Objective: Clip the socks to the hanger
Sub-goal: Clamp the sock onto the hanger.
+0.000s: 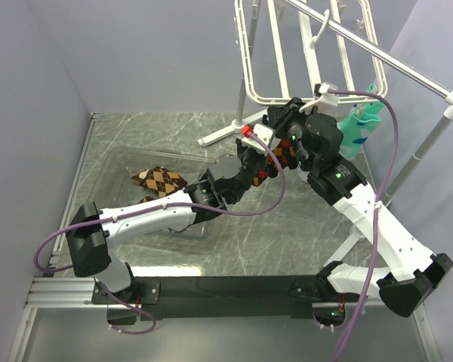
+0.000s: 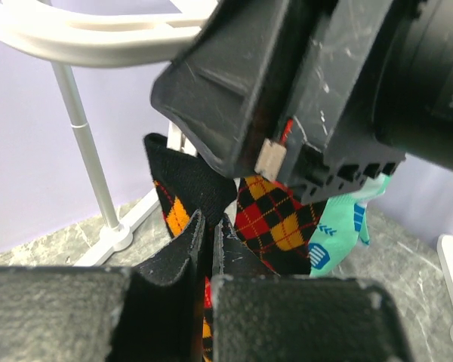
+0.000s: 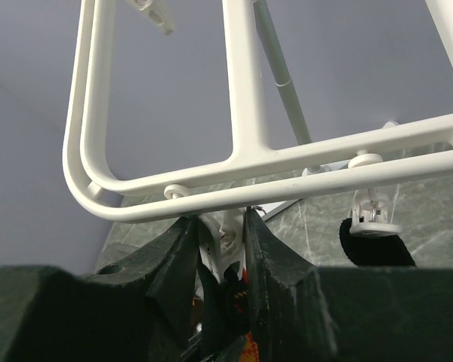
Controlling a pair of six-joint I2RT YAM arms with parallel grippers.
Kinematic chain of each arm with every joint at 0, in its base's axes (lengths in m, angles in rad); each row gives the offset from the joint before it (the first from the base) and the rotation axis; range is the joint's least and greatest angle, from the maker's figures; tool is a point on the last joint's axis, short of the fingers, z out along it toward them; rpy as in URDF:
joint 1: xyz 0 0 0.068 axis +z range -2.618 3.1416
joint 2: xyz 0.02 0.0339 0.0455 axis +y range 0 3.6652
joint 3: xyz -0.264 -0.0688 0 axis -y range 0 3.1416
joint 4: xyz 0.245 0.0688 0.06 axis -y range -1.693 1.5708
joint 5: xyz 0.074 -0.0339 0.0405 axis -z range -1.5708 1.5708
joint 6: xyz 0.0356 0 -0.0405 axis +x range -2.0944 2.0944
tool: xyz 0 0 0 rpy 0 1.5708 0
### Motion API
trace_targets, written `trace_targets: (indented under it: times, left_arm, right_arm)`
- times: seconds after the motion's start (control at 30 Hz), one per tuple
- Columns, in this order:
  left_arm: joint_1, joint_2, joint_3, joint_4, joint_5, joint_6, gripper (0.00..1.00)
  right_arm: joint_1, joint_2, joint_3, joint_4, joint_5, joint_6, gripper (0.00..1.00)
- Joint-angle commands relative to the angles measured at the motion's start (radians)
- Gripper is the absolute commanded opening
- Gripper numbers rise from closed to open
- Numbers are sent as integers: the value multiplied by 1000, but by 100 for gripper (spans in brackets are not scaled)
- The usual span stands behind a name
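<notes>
The white hanger [image 1: 287, 53] hangs at the back, and its rim [image 3: 287, 185] crosses the right wrist view. My right gripper [image 3: 220, 219] is shut on a white clip [image 3: 230, 230] under that rim, one finger on each side. An argyle sock [image 2: 275, 219] rises up to that clip, and its fabric [image 3: 236, 298] shows between the right fingers. Just below, my left gripper [image 2: 214, 222] is shut on this sock. Both grippers meet under the hanger's front edge [image 1: 275, 143]. A mint-green sock [image 1: 360, 124] hangs to the right. Another argyle sock [image 1: 158, 179] lies in the clear bin on the table.
A silver pole [image 1: 377, 53] carries the hanger, and the stand's white foot [image 1: 219, 136] rests on the marble table. A neighbouring clip [image 3: 371, 215] holds a dark cuff [image 3: 374, 249]. Purple walls close in the left and back.
</notes>
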Motion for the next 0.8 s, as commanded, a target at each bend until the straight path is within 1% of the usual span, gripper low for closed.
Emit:
trace_targets:
  times: [0.0, 0.17, 0.3, 0.5, 0.57, 0.6, 0.7, 0.73, 0.77]
  left_arm:
    - [-5, -26, 37, 78, -14, 29, 1]
    - [-5, -26, 42, 78, -8, 41, 1]
    - [-5, 4, 77, 49, -14, 47, 1]
    - [-5, 10, 86, 58, -26, 53, 1]
    - [-5, 9, 88, 54, -26, 52, 1]
    - [-5, 10, 89, 46, -26, 52, 1]
    - [-7, 9, 76, 41, -42, 47, 1]
    - [-5, 4, 69, 41, -48, 44, 1]
    - [-4, 1, 56, 41, -49, 39, 1]
  right_arm:
    - [6, -19, -6, 76, 34, -6, 0]
    - [11, -16, 0, 83, 48, -24, 0]
    - [12, -22, 2, 79, 44, -18, 0]
    - [12, -19, 6, 67, 48, -26, 1]
    - [11, -21, 9, 62, 39, -23, 13]
    - [11, -21, 11, 60, 28, -21, 25]
    - [11, -24, 20, 48, 13, -17, 45]
    - [11, -25, 24, 35, 7, -15, 58]
    - [11, -25, 31, 30, 7, -12, 66]
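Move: Just beyond the left fingertips, which already hold the argyle sock by its black cuff, the open clip is about 3 cm ahead, 2 cm right and 3 cm up; the hanger's near bar runs about 6 cm above the left hand and 3 cm ahead. The sock already clipped hangs some 4 cm ahead and 9 cm right, around 5 cm lower. The right fingers still squeeze this clip, with the held cuff roughly 1 cm back, 1 cm left and 2 cm below them. Raising the pinched cuff about 1.5 cm, the left hand carries the sock up under the bar towards the clip, its fingers tipping up only slightly and keeping their hold. The right hand stays nearly in place, squeezing the clip, then at the very end spreads its fingers from about a third to over half open to release the clip onto the cuff. ##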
